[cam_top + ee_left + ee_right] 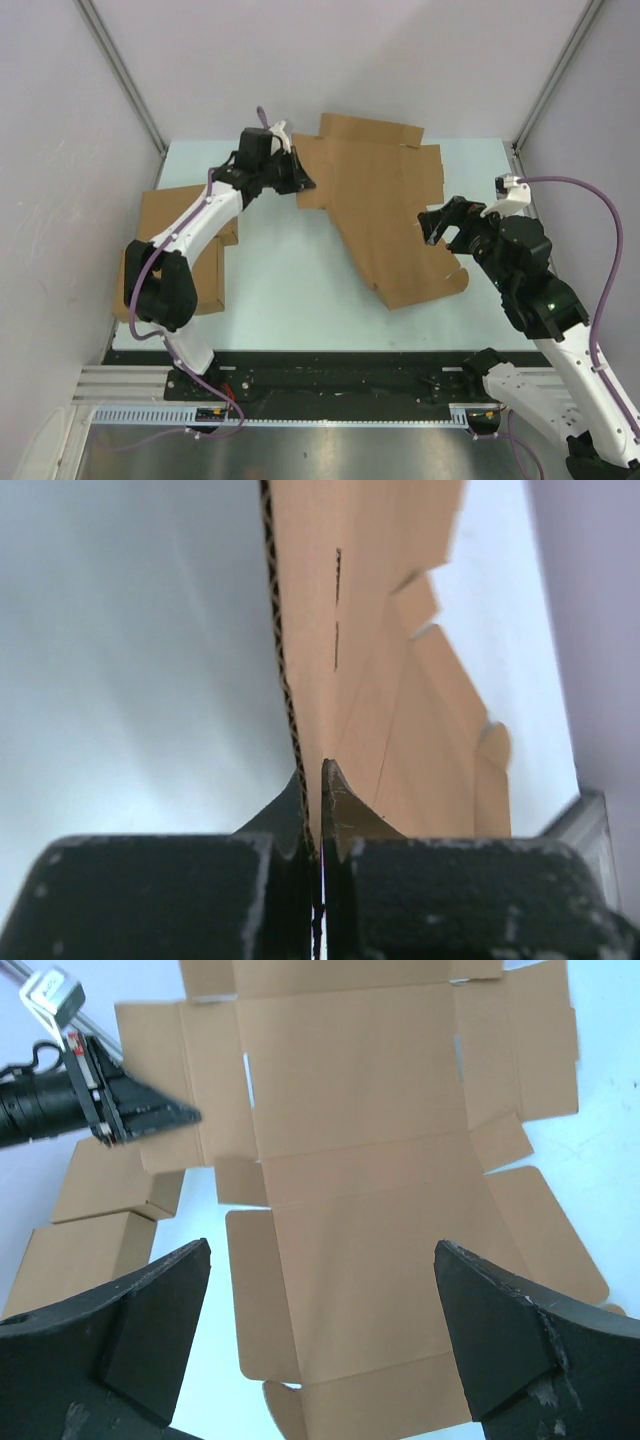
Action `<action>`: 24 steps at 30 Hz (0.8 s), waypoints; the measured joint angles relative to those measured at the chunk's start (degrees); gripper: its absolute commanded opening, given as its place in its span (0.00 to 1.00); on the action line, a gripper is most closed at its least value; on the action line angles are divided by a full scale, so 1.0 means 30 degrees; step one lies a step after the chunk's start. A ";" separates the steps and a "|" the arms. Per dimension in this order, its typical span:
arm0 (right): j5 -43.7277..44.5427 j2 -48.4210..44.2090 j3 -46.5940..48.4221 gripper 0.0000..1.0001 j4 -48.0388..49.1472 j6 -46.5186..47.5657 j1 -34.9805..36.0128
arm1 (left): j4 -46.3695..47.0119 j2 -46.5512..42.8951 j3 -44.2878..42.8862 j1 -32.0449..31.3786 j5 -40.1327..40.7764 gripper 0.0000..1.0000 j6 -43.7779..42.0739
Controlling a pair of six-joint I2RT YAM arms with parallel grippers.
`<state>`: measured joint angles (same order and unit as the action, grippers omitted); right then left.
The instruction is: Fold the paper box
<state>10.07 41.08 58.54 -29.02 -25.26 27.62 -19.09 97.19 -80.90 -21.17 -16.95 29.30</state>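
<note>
The paper box is an unfolded brown die-cut sheet over the middle of the table, its far left part held up off the table, flaps and slits spread out. My left gripper is shut on the sheet's far left edge. In the left wrist view the corrugated edge runs straight in between the closed fingertips. My right gripper hovers open over the sheet's right side. In the right wrist view its wide-apart fingers frame the paper box below, with nothing between them. The left gripper shows there pinching a side flap.
Two finished flat brown boxes rest on the table's left side under the left arm, and the right wrist view shows them as finished boxes at its left edge. White walls enclose the table on three sides. The arm bases stand at the near edge.
</note>
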 measured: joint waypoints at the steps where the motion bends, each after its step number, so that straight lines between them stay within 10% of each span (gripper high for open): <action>1: -0.0007 0.0000 0.0240 1.00 -0.0117 0.0051 0.0000 | -0.0408 0.0415 -0.1144 0.0138 -0.0998 0.02 -0.0554; 13: -0.0022 0.0058 0.1821 1.00 -0.1486 0.1005 0.0000 | -0.4357 0.2084 -0.6368 0.1137 -0.8954 0.05 -0.4138; 24: -0.0029 0.0925 0.1931 1.00 -0.2667 0.1166 0.0000 | -0.6164 0.6054 -0.5850 0.2637 -0.4218 0.44 -0.4401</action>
<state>9.98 43.86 64.34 -37.01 -21.76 27.62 -37.58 115.35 -98.45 -13.26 -29.61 16.10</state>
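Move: The paper box lies opened out as a sheet, its left flap already pinched and raised in the left fingers; its middle is about 19 cm to the right of the left hand, 1 cm back and some 14 cm lower. Off to this hand's left, 17 cm below it, stand two cartons: the far carton about 28 cm left and level with it, the near carton about 31 cm left and 14 cm back. From the right hand the sheet's middle is roughly 11 cm ahead, 13 cm left and 29 cm below. The sheet's left flap, pinched in the left hand at the start, is let go as that hand first rises another 7 cm or so, drifting slightly back and right and turning some 25 degrees clockwise. The hand then drops about 14 cm, going forward and left as well, turns partly back with the fingers tipping downward, and opens them to about a third. ##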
